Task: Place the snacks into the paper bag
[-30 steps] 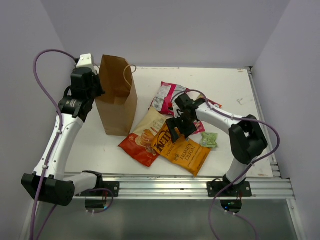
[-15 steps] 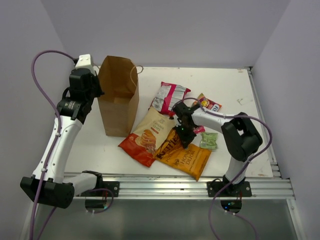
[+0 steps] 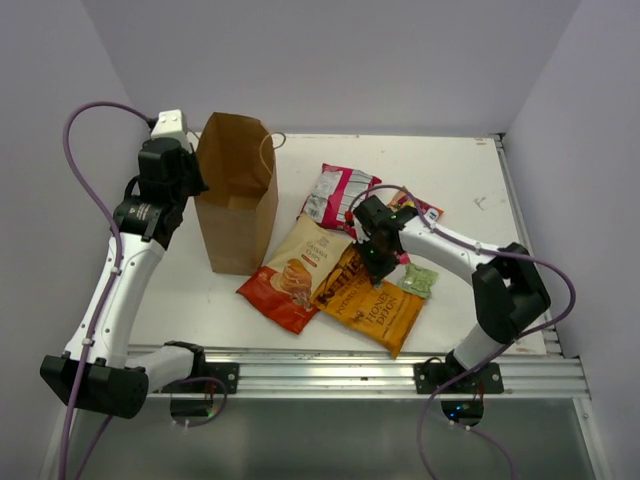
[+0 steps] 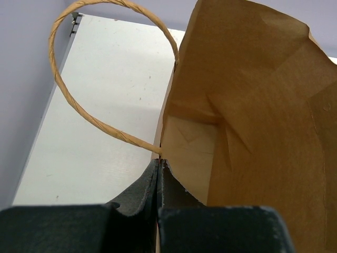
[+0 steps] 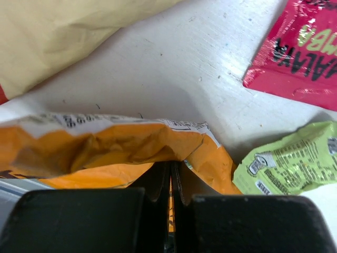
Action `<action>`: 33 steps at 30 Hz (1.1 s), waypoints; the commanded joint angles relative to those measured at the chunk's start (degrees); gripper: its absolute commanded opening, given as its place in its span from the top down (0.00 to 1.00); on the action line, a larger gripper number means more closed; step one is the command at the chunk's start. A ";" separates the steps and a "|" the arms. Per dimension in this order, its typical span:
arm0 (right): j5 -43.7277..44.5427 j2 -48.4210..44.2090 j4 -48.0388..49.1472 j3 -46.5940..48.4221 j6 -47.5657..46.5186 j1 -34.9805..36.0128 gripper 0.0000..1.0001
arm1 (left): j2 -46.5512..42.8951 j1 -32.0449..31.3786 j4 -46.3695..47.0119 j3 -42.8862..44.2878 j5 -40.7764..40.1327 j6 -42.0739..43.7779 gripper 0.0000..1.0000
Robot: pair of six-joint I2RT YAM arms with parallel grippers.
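The tall brown paper bag (image 3: 238, 200) stands upright at the left. My left gripper (image 3: 196, 183) is shut on the paper bag's rim (image 4: 174, 132), just below a twisted handle (image 4: 79, 108). The snacks lie in the middle: a pink-and-white bag (image 3: 335, 193), a red-and-cream chip bag (image 3: 296, 270), the large orange Kettle bag (image 3: 375, 310), a green packet (image 3: 418, 281) and a small orange packet (image 3: 421, 210). My right gripper (image 3: 375, 266) is shut on the orange Kettle bag's crumpled top edge (image 5: 121, 150). The green packet (image 5: 295, 161) and a pink packet (image 5: 300, 47) lie beside it.
The table's metal rail (image 3: 330, 368) runs along the near edge, with both arm bases on it. Purple walls close in the back and both sides. The orange bag overlaps the red-and-cream bag's right side.
My right gripper went from open to shut on the orange Kettle bag's top edge; the bag has shifted slightly. The left gripper and paper bag have stayed put.
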 commanded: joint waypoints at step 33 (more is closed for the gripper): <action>0.87 10.38 8.45 83.58 7.34 1.54 1.00 | -1.35 0.29 -0.07 -0.65 0.72 0.11 1.00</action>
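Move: The paper bag's mouth, where the orange chip bag is headed, lies about 28 cm to the right hand's left, 16 cm farther out and 24 cm higher. Near that hand, all some 5 cm lower, are the cream-and-red bag (16 cm left, 4 cm ahead), the green packet (9 cm right, 3 cm ahead) and the pink-and-white bag (8 cm left, 22 cm ahead). The left hand has the mouth's middle about 6 cm to its right and 5 cm ahead. The orange chip bag, already pinched near its edge by the right fingers, is hoisted fast by some 40 cm, carried about 15 cm forward and, mostly late on, 10 cm left towards the paper bag. The down-pointing fingers swing up and outward by about 60 degrees, still shut on it, while the left hand stays put, keeping its pinch on the paper bag's rim. ##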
